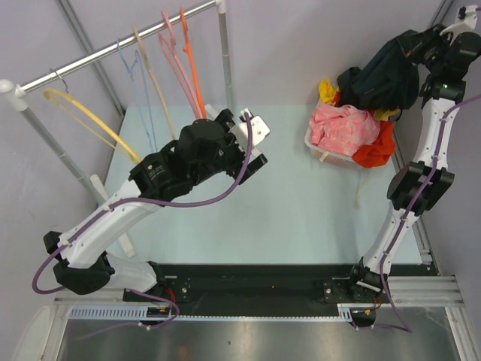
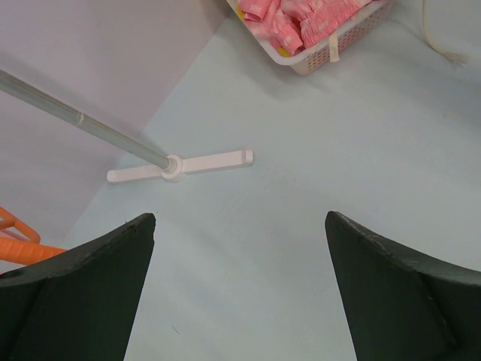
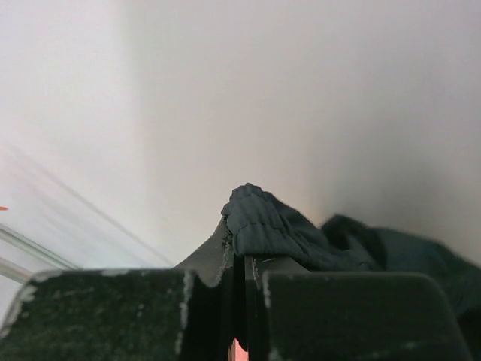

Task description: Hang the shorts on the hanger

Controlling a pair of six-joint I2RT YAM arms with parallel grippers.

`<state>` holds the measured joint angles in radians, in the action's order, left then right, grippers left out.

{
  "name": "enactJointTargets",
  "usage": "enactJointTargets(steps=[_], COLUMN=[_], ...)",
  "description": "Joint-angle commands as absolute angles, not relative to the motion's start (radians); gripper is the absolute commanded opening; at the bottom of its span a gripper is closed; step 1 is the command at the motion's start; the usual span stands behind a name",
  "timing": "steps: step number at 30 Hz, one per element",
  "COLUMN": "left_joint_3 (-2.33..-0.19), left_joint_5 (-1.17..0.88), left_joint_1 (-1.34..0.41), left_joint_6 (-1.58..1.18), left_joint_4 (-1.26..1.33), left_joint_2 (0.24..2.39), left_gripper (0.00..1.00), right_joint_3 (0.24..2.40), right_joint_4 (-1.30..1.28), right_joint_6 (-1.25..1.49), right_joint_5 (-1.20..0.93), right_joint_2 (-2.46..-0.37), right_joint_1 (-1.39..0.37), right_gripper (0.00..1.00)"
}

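Observation:
The black shorts [image 1: 379, 79] hang bunched above the basket at the back right, and my right gripper [image 1: 406, 47] is shut on their upper edge. The right wrist view shows a ribbed dark fold of the shorts [image 3: 301, 233] pinched in the shut right gripper [image 3: 242, 248] against a blank wall. The pale-pink hanger [image 1: 174, 56] hangs on the rail at the back left, between a beige hanger and an orange one. My left gripper [image 1: 259, 147] is open over the table's middle, well apart from both. In its wrist view the left gripper [image 2: 240, 219] holds nothing.
A white basket [image 1: 319, 154] at the back right holds a pink garment [image 1: 342, 128] and a red-orange garment [image 1: 376, 147]. The rail [image 1: 113, 51] also carries orange [image 1: 192, 64], beige [image 1: 150, 75], blue and yellow [image 1: 83, 113] hangers. The rack's white foot [image 2: 180, 164] rests on the table.

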<state>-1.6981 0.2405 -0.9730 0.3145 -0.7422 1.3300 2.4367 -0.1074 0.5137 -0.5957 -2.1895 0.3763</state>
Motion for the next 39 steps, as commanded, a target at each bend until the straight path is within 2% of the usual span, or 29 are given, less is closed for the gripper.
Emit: enactJointTargets(steps=[1, 19, 24, 27, 30, 31, 36, 39], left_joint_3=[-1.769, -1.985, -1.977, -1.954, -1.913, -1.905, -1.778, -1.642], left_joint_5=[0.279, 0.209, 0.059, -0.044, -0.116, -0.142, -0.296, -0.298], left_joint_1=[-0.977, -0.974, -0.976, -0.976, -0.98, -0.982, -0.999, -1.023], left_joint_6=[0.25, 0.221, 0.255, 0.284, 0.307, 0.317, 0.377, 0.396], left_joint_4=[-0.703, -0.739, -0.733, -0.761, -0.82, -0.845, -0.956, -0.933], left_joint_2=[1.327, 1.327, 1.284, 1.258, 1.244, 1.244, 1.212, 1.18], left_gripper=[1.0, 0.99, 1.0, 1.0, 1.0, 1.0, 1.0, 1.0], right_joint_3=[2.549, 2.53, 2.45, 2.335, 2.139, 2.006, 1.621, 1.448], right_joint_4=[0.032, 0.189, 0.196, 0.177, 0.135, 0.118, -0.036, -0.206], right_joint_6=[0.578, 0.555, 0.563, 0.566, 0.536, 0.516, 0.307, 0.195], right_joint_5=[-0.594, -0.529, -0.574, -0.633, -0.722, -0.747, -0.753, -0.698], right_joint_2=[-2.102, -1.72, -1.597, -1.508, -1.395, -1.363, -1.169, -1.086], right_joint_1=[0.37, 0.345, 0.321, 0.293, 0.244, 0.227, 0.092, -0.039], right_gripper=[0.0, 0.0, 0.0, 0.0, 0.0, 0.0, 0.0, 0.0])
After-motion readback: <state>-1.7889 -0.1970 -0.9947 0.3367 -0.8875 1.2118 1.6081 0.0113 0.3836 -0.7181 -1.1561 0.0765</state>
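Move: The right hand holds the shorts, bunched about 5 cm back and 4 cm to its left, some 12 cm lower. The orange hanger is roughly 50 cm left and 14 cm back, near its height; the basket is about 8 cm back, 12 cm left and 35 cm below. For the left hand, the orange hanger lies about 20 cm ahead, 14 cm left and slightly above. Right hand sweeps the still-pinched shorts about 30 cm back and left, up then down; left hand arcs back. ##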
